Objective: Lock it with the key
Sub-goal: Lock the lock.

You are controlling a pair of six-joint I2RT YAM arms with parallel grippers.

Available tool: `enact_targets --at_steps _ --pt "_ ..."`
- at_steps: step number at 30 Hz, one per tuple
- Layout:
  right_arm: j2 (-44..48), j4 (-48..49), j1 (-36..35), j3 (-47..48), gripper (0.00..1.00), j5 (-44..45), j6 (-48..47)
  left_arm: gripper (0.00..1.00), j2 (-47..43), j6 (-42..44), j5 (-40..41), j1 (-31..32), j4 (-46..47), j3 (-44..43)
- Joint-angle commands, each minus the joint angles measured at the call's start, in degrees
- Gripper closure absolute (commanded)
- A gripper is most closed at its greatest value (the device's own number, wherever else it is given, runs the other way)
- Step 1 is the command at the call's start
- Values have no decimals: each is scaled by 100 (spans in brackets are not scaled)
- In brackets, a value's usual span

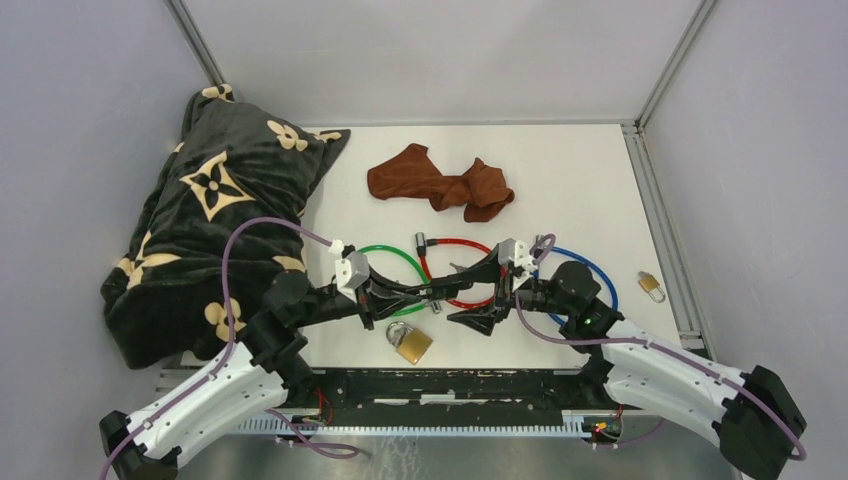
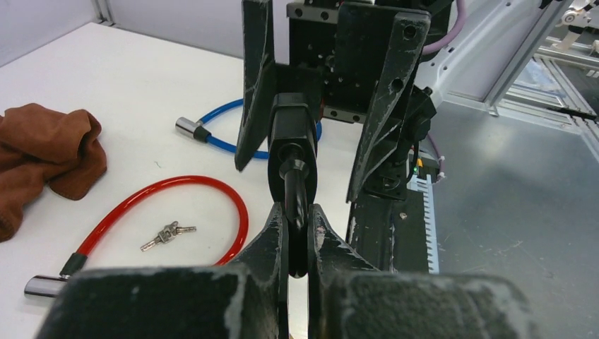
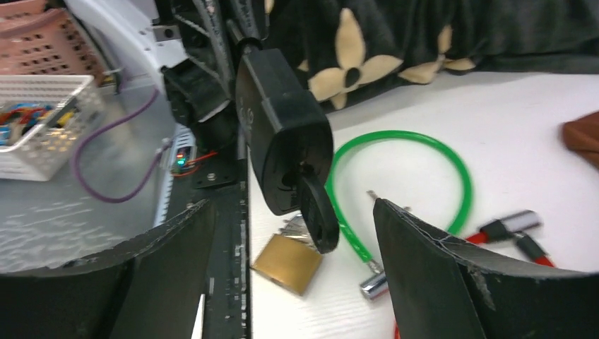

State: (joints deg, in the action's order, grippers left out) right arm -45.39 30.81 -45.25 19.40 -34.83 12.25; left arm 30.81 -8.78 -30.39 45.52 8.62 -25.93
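Observation:
A black lock [image 3: 282,134] hangs above the table's near edge with its key [image 3: 318,212] stuck in the keyhole, black head pointing sideways, toward my right gripper. My left gripper [image 2: 297,226] is shut on the lock's thin black end, with the body [image 2: 291,134] just beyond its fingers. My right gripper [image 3: 293,240] is open; its fingers [image 3: 424,261] stand wide on either side of the key and touch nothing. In the top view the left gripper [image 1: 428,294] and right gripper [image 1: 455,300] meet tip to tip.
A brass padlock [image 1: 411,341] lies under the grippers. Green [image 1: 395,265], red [image 1: 460,270] and blue [image 1: 590,275] cable locks lie behind them, with loose keys [image 2: 168,235] inside the red loop. A small padlock [image 1: 651,286] sits at the right, a brown cloth [image 1: 440,182] at the back, a black blanket [image 1: 220,220] on the left.

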Motion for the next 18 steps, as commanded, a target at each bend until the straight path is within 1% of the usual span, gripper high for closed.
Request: enact_targets --at_steps 1,2,4,7,9,10,11,15,16,18 --pt "-450 1356 18 418 17 -1216 672 98 -212 -361 -230 -72 677 -317" --pt "-499 1761 17 401 19 -1345 937 98 -230 -382 -226 -75 702 -302" --pt "-528 2097 17 377 19 -1363 1156 98 -244 -412 -218 -77 763 -282" --pt "-527 2132 8 333 20 -1308 1276 98 -258 -448 -181 -69 798 -267" --pt "-543 2118 8 338 24 -1260 1368 98 -267 -467 -172 -70 803 -272" --pt "-560 2115 0 352 29 -1214 1403 98 -263 -479 -177 -76 806 -275" --pt "-581 2112 -8 362 36 -1167 1438 98 -261 -490 -173 -78 817 -284" --pt "-680 2197 -53 404 66 -997 1560 98 -242 -513 -162 -78 825 -282" --pt "-697 2300 -73 407 69 -963 1639 98 -235 -531 -160 -78 824 -267" --pt "-740 2451 -141 440 79 -860 1765 98 -204 -587 -159 -78 848 -215"
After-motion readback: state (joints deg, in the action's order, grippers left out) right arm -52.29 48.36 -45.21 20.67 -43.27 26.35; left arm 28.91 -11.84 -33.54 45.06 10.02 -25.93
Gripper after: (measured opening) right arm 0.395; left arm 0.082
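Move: Just beyond the right fingertips hangs the black padlock body, about 3 cm to the right hand's left, some 3 cm above it and 1 cm back. On the table about 20 cm below, the brass padlock lies roughly 9 cm left and 5 cm back of the right hand, and the red cable loop about 9 cm ahead and 1 cm right. From the left hand, which holds the black padlock by its shackle, the body is about 4 cm right and 1 cm ahead, level. Rising about 4 cm while easing back some 2 cm and slightly left, the right hand brings its wide-open fingers around the black padlock body, turning roughly 10 degrees counter-clockwise and tipping its fingertips up a little. Once it is up there the fingers close by more than half, one on either side of the body. The left hand keeps its pinch on the shackle and drifts barely a centimetre back and up. ##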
